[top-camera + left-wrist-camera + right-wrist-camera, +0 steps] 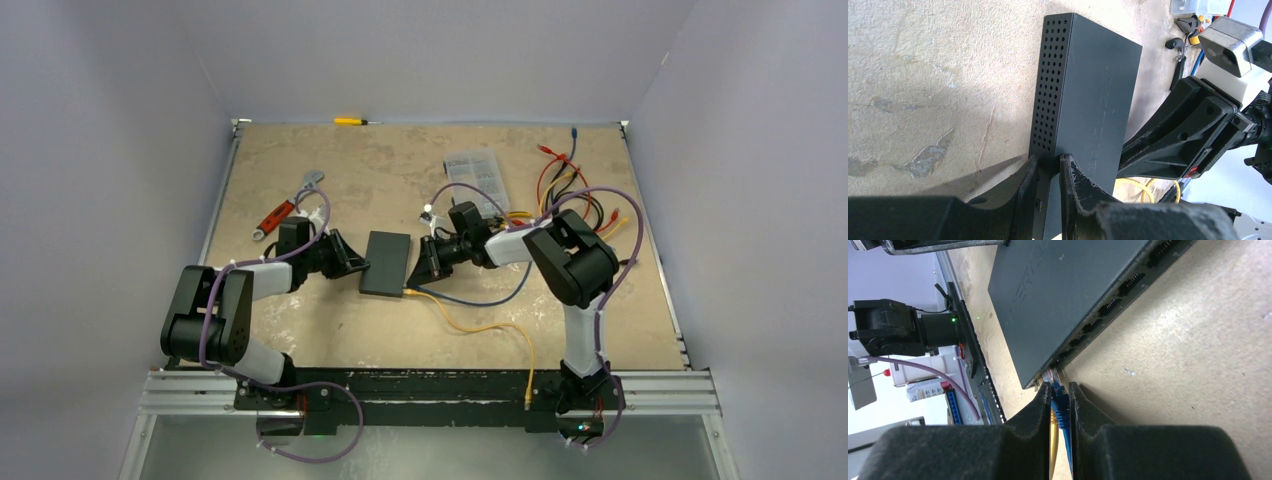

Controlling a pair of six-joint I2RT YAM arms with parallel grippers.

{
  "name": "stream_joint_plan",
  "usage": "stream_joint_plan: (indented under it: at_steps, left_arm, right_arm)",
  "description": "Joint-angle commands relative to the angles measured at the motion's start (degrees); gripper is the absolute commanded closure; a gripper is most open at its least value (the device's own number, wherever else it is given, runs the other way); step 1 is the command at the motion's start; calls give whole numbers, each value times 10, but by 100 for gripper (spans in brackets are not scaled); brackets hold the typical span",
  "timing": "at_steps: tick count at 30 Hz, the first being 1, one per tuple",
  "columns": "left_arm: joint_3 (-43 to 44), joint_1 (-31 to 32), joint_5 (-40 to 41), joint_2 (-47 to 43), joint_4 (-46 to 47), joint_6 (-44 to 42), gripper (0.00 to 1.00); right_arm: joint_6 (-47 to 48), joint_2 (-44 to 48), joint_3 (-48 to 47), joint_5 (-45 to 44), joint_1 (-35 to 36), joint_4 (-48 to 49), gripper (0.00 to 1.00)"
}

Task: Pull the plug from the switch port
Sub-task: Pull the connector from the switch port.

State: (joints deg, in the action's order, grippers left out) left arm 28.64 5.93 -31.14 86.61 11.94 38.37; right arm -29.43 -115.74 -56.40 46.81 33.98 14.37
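Note:
The flat black switch (386,262) lies mid-table, its port row along the right edge. My left gripper (355,263) is shut on its left edge; in the left wrist view the fingertips (1068,170) pinch the switch (1098,90) at its perforated side, gripper (1048,167). My right gripper (420,272) is at the switch's near right corner. In the right wrist view it (1059,394) is shut on the blue plug (1060,407), whose clear tip sits at the end port of the switch (1063,295). A yellow cable (1053,440) runs beside it into the neighbouring port.
The yellow cable (480,328) trails to the table's near edge. A blue cable (490,298) loops right. A clear organiser box (474,170), a bundle of coloured wires (580,190), a red-handled wrench (285,210) and a yellow screwdriver (352,121) lie farther back.

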Motion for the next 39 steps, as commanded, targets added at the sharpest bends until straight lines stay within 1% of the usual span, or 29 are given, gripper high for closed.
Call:
stream_joint_plan:
  at_steps: [1, 7, 13, 22, 25, 28, 31, 33, 34, 39]
  left_arm:
    - [-23, 1, 80, 30, -102, -37, 86]
    - [-21, 1, 78, 28, -103, -38, 86]
    - [-21, 1, 75, 27, -104, -37, 86]
    - [-21, 1, 72, 26, -102, -37, 86]
    - [-20, 2, 71, 27, -100, -37, 86]
    - [-20, 2, 70, 30, -98, -37, 86]
    - [-21, 2, 68, 31, -97, -37, 86]
    - [-21, 1, 69, 31, -96, -38, 86]
    - [-22, 1, 69, 32, -95, -38, 86]
    - [-22, 1, 66, 38, -89, -35, 86]
  right_arm:
    - [51, -2, 27, -114, -16, -88, 100]
    - [55, 15, 21, -124, -20, -101, 100]
    - [55, 47, 2, -161, -24, -121, 100]
    - [57, 123, -13, -299, -32, -160, 100]
    - [65, 134, -18, -328, -31, -173, 86]
    - [81, 139, -24, -347, -31, -187, 65]
    - [91, 151, -25, -379, -31, -195, 50]
    - [92, 164, -18, -382, -30, -200, 43]
    - [93, 171, -14, -382, -30, -201, 42]
    - [97, 197, -1, -390, -23, -225, 42]
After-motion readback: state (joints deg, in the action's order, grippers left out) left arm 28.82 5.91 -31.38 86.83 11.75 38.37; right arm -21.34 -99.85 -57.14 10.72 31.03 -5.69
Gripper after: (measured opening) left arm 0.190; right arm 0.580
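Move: The right fingers already pinch the blue connector at the switch port; the open table to take it to lies about 5 cm to their right and 4 cm ahead. The switch's middle is some 6 cm left and 5 cm ahead, the yellow plug 1 cm back and straight in line, the pliers roughly 18 cm right and 11 cm ahead. From the left gripper, the switch's middle is about 5 cm right, level ahead, and the blue connector 10 cm right and 5 cm back. Keep the left gripper still on the switch's left edge. Draw the blue connector out to the right with the right gripper, slowly for the first 2 cm, then faster right and forward away from the switch, wrist swinging some 20 degrees clockwise and fingers tipping further down. After about 6 cm each way open them wide, let go and carry on right, rising slightly. ##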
